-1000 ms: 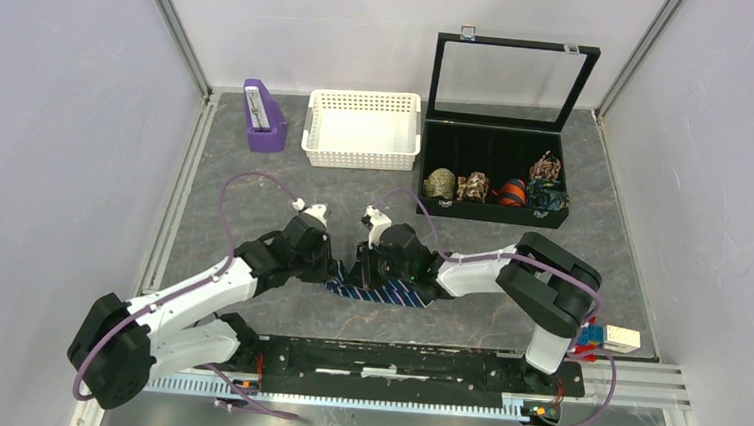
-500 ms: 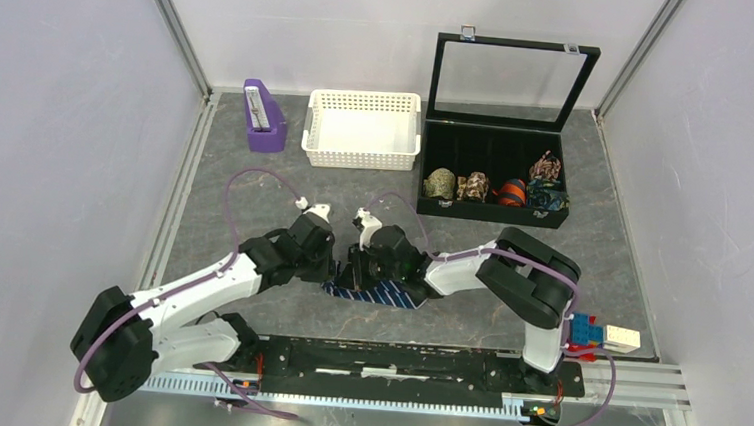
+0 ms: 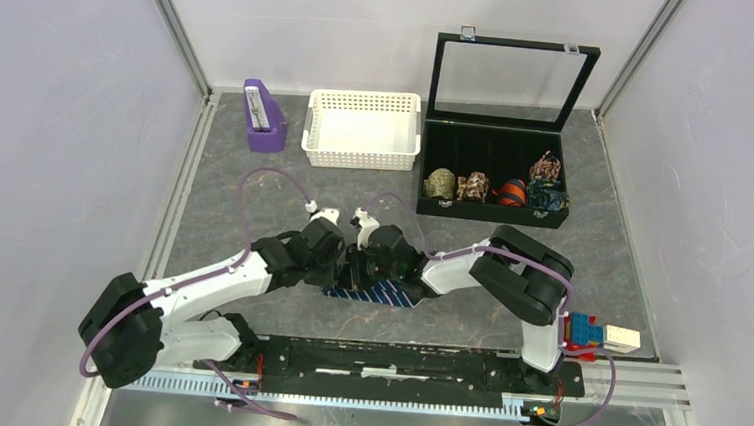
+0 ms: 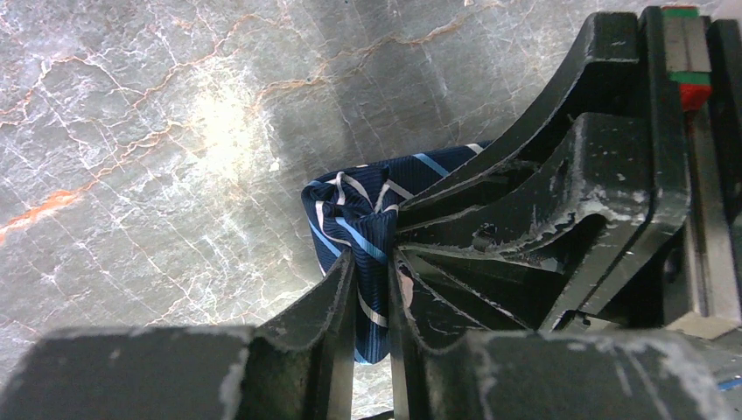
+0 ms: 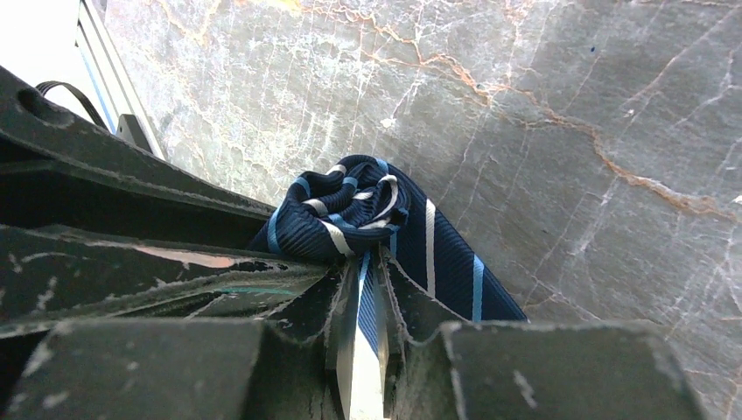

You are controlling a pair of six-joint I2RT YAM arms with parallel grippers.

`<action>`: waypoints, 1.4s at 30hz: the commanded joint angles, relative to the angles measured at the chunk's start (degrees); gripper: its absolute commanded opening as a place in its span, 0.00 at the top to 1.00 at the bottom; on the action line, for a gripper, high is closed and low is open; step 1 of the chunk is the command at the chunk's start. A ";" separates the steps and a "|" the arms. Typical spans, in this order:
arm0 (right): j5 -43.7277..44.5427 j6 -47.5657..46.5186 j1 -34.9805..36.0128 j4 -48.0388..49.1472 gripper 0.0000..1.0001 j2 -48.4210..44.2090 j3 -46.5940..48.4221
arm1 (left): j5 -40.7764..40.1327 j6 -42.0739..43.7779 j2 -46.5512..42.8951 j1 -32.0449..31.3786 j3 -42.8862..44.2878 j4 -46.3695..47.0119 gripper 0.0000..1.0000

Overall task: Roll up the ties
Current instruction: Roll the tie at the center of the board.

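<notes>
The navy tie [image 3: 379, 293] with thin light stripes lies on the grey table in front of the arm bases, partly flat and partly rolled. Its coiled end [image 5: 346, 206] is bunched between the two grippers, which meet tip to tip over it. My left gripper [image 4: 371, 262] is shut on a fold of the tie [image 4: 363, 223] from the left. My right gripper [image 5: 367, 262] is shut on the tie's edge from the right, and the flat strip [image 5: 455, 262] runs off beside its fingers. In the top view both grippers [image 3: 352, 264] hide the roll.
An open black box [image 3: 495, 181] at the back right holds several rolled ties in olive, brown and orange. A white basket [image 3: 363, 129] and a purple holder [image 3: 263, 115] stand at the back. Coloured blocks [image 3: 605, 336] sit near the right arm's base.
The right arm has shifted a little to the left together with the tie, and the left arm's wrist has closed in on the right gripper. Both stay shut on the tie.
</notes>
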 commanded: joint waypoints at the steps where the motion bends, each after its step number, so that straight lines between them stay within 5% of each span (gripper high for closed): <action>1: -0.18 -0.76 0.20 1.24 0.80 -0.28 1.22 | -0.95 -0.74 2.54 -1.93 2.20 1.34 0.76; 28: 3.96 -7.63 -6.56 -6.78 0.80 -15.66 -12.73 | -5.32 0.60 16.10 -4.24 12.33 -5.63 0.77; 42: 3.57 -7.05 -7.15 -5.34 0.80 -15.83 -13.76 | -3.80 -1.59 16.68 -5.94 15.44 -7.49 0.52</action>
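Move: Standing between the left fingers, the rolled end of the tie is roughly 1 cm ahead of that hand and 1 cm below it; the unrolled strip has its middle about 12 cm to its right and 1 cm farther out, 3 cm down. From the right hand, the middle of this strip lies about 8 cm to the right, level fore and aft and 1 cm lower, while the roll is some 3 cm to its left at fingertip height. Drawing back from the roll, the right hand goes about 9 cm right along the tie, fingers still shut, lifting 1 cm on the way and coming down again onto the flat strip, where it stays. The left hand follows more slowly with the rolled end between its fingers, some 3 cm right and slightly down and forward, its left side tilting up about 10 degrees; near the end its fingers part wider. ##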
